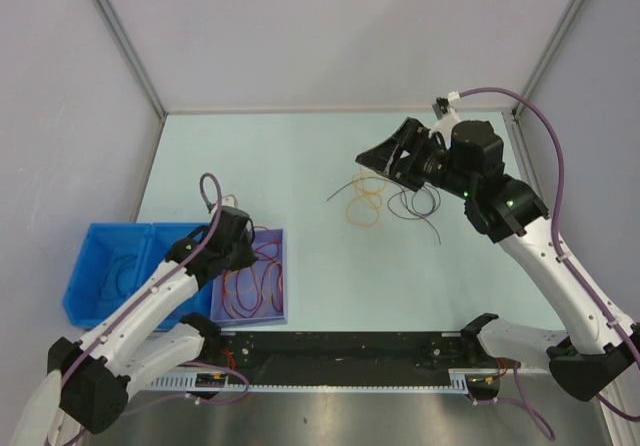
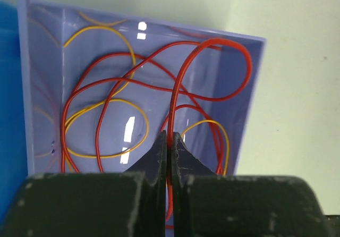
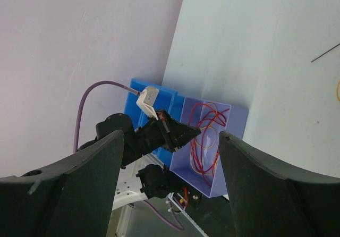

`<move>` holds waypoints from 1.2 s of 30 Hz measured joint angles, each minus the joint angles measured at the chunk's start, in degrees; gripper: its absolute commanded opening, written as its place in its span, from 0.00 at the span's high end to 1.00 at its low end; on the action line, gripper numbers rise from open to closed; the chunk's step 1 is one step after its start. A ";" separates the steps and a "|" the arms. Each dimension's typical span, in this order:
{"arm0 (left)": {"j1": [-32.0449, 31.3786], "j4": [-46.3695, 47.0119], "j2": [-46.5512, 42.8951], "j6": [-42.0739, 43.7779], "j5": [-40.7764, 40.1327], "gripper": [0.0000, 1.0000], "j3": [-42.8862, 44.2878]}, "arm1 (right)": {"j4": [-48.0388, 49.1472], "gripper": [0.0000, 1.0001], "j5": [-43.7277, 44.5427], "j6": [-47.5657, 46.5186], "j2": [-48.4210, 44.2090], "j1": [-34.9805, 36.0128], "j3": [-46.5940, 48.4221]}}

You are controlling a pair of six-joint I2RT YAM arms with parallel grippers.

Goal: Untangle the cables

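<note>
My left gripper [image 2: 170, 137] hangs over the purple bin [image 2: 42, 61], shut on a red cable [image 2: 212, 43] that loops up out of the pile. More red cables and yellow cables [image 2: 106, 105] lie coiled in this bin [image 1: 280, 311]. In the top view the left gripper [image 1: 245, 246] sits over the bin's far half. My right gripper [image 1: 378, 161] stands open above the table's far middle, nothing between its fingers [image 3: 95, 173]. Just in front of it a loose orange cable [image 1: 363, 206] and dark cables [image 1: 418, 206] lie on the table.
Two blue bins [image 1: 110, 266] stand left of the purple one, thin cables inside. Grey walls close the table at the back and on both sides. The black base rail [image 1: 340, 346] runs along the near edge.
</note>
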 measured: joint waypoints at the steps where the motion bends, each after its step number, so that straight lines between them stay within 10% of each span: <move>1: 0.00 -0.66 0.61 -0.81 -0.76 1.00 -0.02 | 0.15 0.24 -0.02 0.09 0.02 0.04 -0.17; 17: 6.91 12.15 8.66 -8.37 5.70 0.99 -11.91 | 1.64 0.24 -0.68 0.68 1.18 1.16 -1.66; 24: 7.10 9.62 8.98 -7.34 6.29 0.61 -9.07 | 1.64 0.24 -0.94 0.66 1.18 0.74 -1.81; 36: 7.17 2.29 4.83 -7.23 6.86 0.53 -2.03 | 1.66 0.24 -1.42 0.68 0.83 0.63 -2.19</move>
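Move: The left hand holds the end of the red cable over the purple box, whose middle lies about 5 cm back, 1 cm to the left and 7 cm below. Of its neighbours, the nearer blue box is about 20 cm left and 5 cm back; the yellow cable on the table is about 16 cm ahead and 30 cm right. From the idle right hand, the purple box is roughly 8 cm back, 35 cm left and 36 cm below. With its fingers still shut on the red cable, the left hand sinks about 8 cm into the purple box, drawing back a couple of centimetres on the way down and then easing forward again, as the wrist tips some 10 degrees farther down and turns about as much counter-clockwise. After a short pause low in the box, the fingers open to nearly half and let go of the cable while the hand rises straight back up about 5 cm, the cable still running through the gap between the fingertips. ##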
